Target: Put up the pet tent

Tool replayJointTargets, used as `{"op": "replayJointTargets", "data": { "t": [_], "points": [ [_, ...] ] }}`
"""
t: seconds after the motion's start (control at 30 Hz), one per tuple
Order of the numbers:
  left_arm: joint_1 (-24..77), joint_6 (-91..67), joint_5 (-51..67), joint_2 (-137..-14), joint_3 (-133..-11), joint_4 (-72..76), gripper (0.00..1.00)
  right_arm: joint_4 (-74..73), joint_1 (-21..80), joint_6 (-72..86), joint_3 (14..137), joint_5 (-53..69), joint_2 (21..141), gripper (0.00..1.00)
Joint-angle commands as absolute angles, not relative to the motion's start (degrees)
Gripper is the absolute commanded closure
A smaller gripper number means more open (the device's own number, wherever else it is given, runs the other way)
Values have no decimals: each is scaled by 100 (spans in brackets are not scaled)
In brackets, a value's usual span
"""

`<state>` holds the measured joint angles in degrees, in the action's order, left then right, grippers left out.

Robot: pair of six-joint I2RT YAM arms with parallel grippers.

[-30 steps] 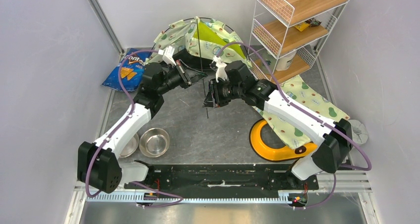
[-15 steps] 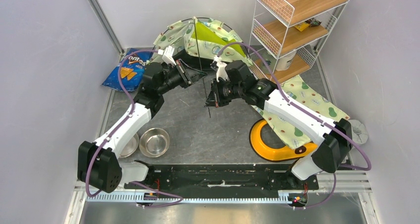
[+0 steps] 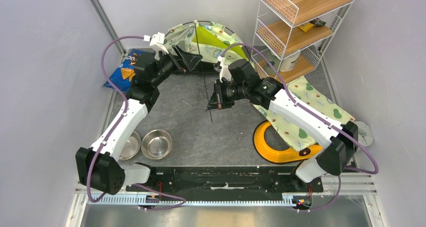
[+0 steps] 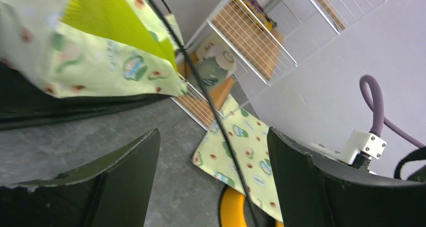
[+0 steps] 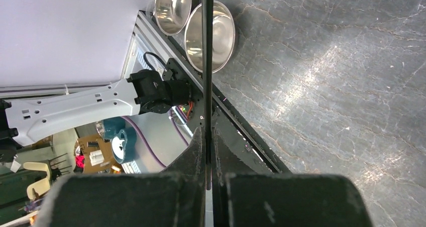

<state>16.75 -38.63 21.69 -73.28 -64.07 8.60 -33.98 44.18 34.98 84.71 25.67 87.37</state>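
The pet tent [image 3: 213, 38] lies slumped at the back of the table, pale-green avocado print with lime lining showing; the left wrist view has its fabric [image 4: 100, 61] at upper left. One thin black pole [image 3: 207, 91] runs from the tent's top down toward the table. My right gripper [image 3: 216, 99] is shut on that pole, which in the right wrist view [image 5: 208, 61] runs straight up from the pinched fingertips [image 5: 207, 136]. My left gripper [image 3: 188, 61] is open beside the tent's front edge. The pole [image 4: 221, 126] crosses the wide gap of the left gripper [image 4: 213, 151] without touching either finger.
A matching flat mat [image 3: 306, 106] lies at right, partly over a yellow ring [image 3: 276, 149]. A wire shelf rack [image 3: 296, 26] stands at back right. A blue chip bag [image 3: 125, 71] lies at back left. Two steel bowls [image 3: 156, 143] [image 3: 130, 147] sit near the left arm's base.
My right gripper closed on the pole. My left gripper then let go of the pole, opened wide and drew back and left toward the tent.
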Motion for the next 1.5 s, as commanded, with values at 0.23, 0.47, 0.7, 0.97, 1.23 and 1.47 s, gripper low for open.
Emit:
{"op": "replayJointTargets", "data": {
  "t": [0.23,0.47,0.7,0.97,1.23,1.47],
  "points": [
    [970,-2847,1012,-7267,-6482,400,23,-3199,4227,3944,8815,2265,8701,100],
    [916,-2211,1496,-8215,-6689,1216,26,-3204,4225,4005,8815,2343,8670,100],
    [932,-2032,1964,-9131,-6825,2306,28,-3135,4228,4032,8756,2359,8652,100],
    [1126,-2083,1653,-9883,-7022,3130,34,-3081,4223,4057,8745,2360,8678,100],
    [1230,-2020,1077,-10375,-7433,2965,53,-3051,4203,4069,8759,2375,8723,100],
    [1230,-1967,1076,-10340,-7429,2838,98,-3043,4153,4083,8806,2356,8736,100]
  ]
}}
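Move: Ahead of the left hand by about 16 cm, 4 cm to its left and 12 cm below is the loose tent fabric above the dark doorway. The green mesh strip is about 8 cm to the right of that fabric and 6 cm farther out; the blue chip bag lies flat about 29 cm to its left and roughly level with it. From the right hand, the fabric is some 30 cm ahead, 7 cm left and slightly lower. Swinging first to the left by about 8 cm, away from the pole, the open left hand then drives forward and down to the front of the tent, ending about 16 cm farther out and 12 cm lower. The wrist rolls some 15 degrees, left side up, and the fingers shut to pinch the loose fabric above the doorway. The right hand stays almost in place, keeping its grip on the pole. ##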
